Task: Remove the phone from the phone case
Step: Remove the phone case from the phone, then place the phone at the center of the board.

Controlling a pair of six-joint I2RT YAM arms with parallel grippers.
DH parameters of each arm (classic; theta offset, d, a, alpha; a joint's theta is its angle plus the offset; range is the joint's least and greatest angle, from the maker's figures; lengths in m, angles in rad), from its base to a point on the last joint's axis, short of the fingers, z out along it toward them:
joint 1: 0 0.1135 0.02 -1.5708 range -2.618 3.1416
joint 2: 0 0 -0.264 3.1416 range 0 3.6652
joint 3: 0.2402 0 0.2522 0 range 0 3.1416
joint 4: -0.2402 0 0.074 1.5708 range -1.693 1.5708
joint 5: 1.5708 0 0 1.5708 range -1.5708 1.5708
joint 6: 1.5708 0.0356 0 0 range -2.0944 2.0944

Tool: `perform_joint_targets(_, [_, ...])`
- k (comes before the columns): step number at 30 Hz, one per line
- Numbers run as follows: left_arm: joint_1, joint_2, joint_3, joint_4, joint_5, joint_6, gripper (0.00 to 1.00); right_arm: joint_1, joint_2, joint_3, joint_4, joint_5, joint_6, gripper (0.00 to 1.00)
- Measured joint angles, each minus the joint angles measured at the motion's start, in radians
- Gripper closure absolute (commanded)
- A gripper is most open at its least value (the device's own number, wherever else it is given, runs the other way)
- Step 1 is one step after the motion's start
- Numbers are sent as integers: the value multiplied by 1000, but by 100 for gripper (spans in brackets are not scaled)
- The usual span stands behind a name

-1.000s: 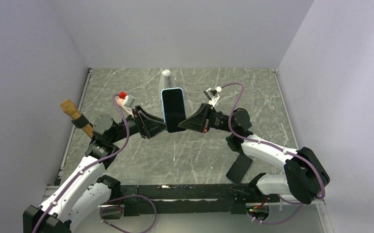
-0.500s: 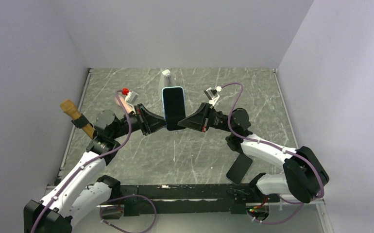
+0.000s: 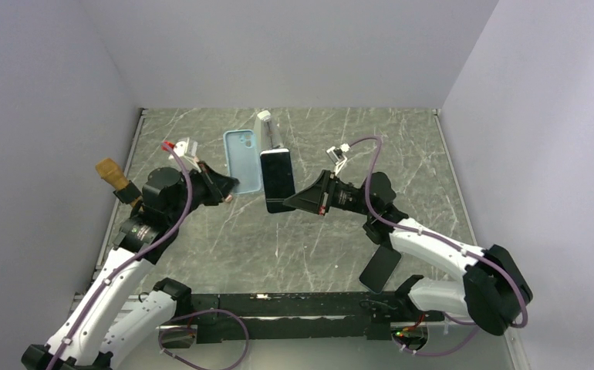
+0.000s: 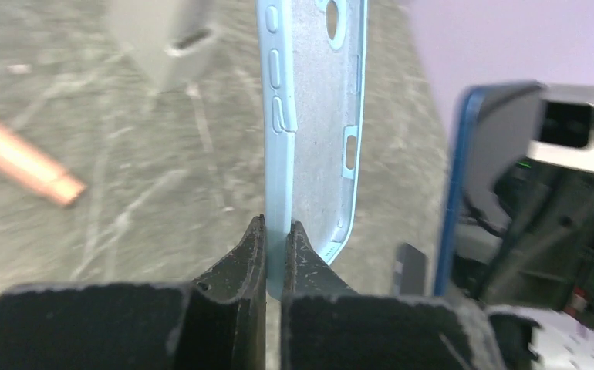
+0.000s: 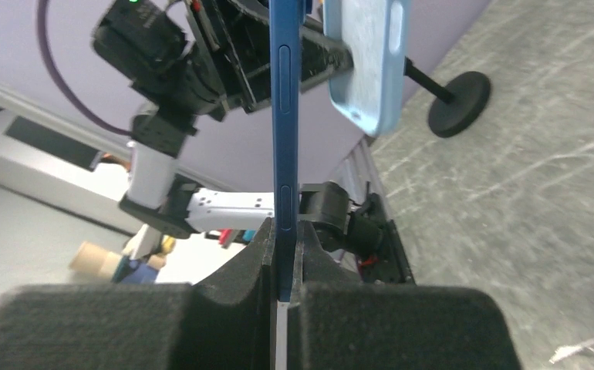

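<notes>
The light blue phone case (image 3: 243,158) is off the phone and hangs in the air left of it. My left gripper (image 3: 229,185) is shut on the case's lower edge. In the left wrist view the case (image 4: 313,116) stands upright between the closed jaws of that gripper (image 4: 278,231), its hollow inside facing right. The phone (image 3: 277,179), dark screen and blue frame, is held upright by my right gripper (image 3: 292,202), which is shut on its lower right edge. The right wrist view shows the phone (image 5: 285,116) edge-on in the right gripper (image 5: 282,231), with the case (image 5: 367,54) a little apart beyond it.
A grey-white block (image 3: 266,126) stands at the back of the marble table (image 3: 402,146). A brown wooden piece (image 3: 111,171) sits at the left edge. A flat black slab (image 3: 379,267) lies by the right arm's base. A round black stand base (image 5: 457,104) sits on the table.
The left gripper closed on the case and drew it away to the left, off the phone. The phone stayed in the right gripper, which dipped slightly.
</notes>
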State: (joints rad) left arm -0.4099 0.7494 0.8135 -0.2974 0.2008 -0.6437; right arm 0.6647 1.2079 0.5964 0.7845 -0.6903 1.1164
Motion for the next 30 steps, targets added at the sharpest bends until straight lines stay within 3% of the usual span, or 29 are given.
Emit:
perform_joint_targets(6, [2, -33, 55, -182, -235, 41, 100, 2, -144, 0, -294, 131, -166, 100])
perform_joint_targets(10, [2, -47, 74, -233, -288, 69, 100, 2, -217, -9, -483, 261, -246, 100])
perform_joint_targets(17, [2, -72, 85, -262, -331, 105, 100, -2, -320, -150, -638, 395, -244, 100])
perform_joint_targets(21, [2, -71, 85, -262, -329, 105, 100, 7, -325, -231, -657, 407, -193, 100])
perform_joint_targets(25, [2, -71, 85, -262, -326, 105, 100, 104, -289, -282, -628, 438, -116, 100])
perform_joint_targets(30, [2, -73, 80, -261, -321, 104, 100, 267, -130, -340, -388, 473, 36, 100])
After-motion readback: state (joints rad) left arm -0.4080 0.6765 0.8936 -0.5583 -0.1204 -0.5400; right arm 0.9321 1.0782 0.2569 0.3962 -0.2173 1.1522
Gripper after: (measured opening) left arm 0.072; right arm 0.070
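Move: The right hand grips the bare phone by its near end. The clear table it is being taken to lies almost straight below, about 27 cm down and 1 cm back; the metronome stands some 35 cm ahead and 6 cm left, and the black phone lies about 27 cm right and 6 cm back. From the left hand, already holding the empty case, the bare phone is about 10 cm right, level in height and reach; the microphone lies about 20 cm ahead, 14 cm left, far below. Down by some 19 cm, the right hand carries the phone towards the bare table, swinging out right first, then drawing back about 6 cm and partly left again; its fingers tip downward and the phone's far edge rolls down. The left hand, keeping its pinch on the case, swings left about 7 cm away from the phone, turning counter-clockwise, then holds. ##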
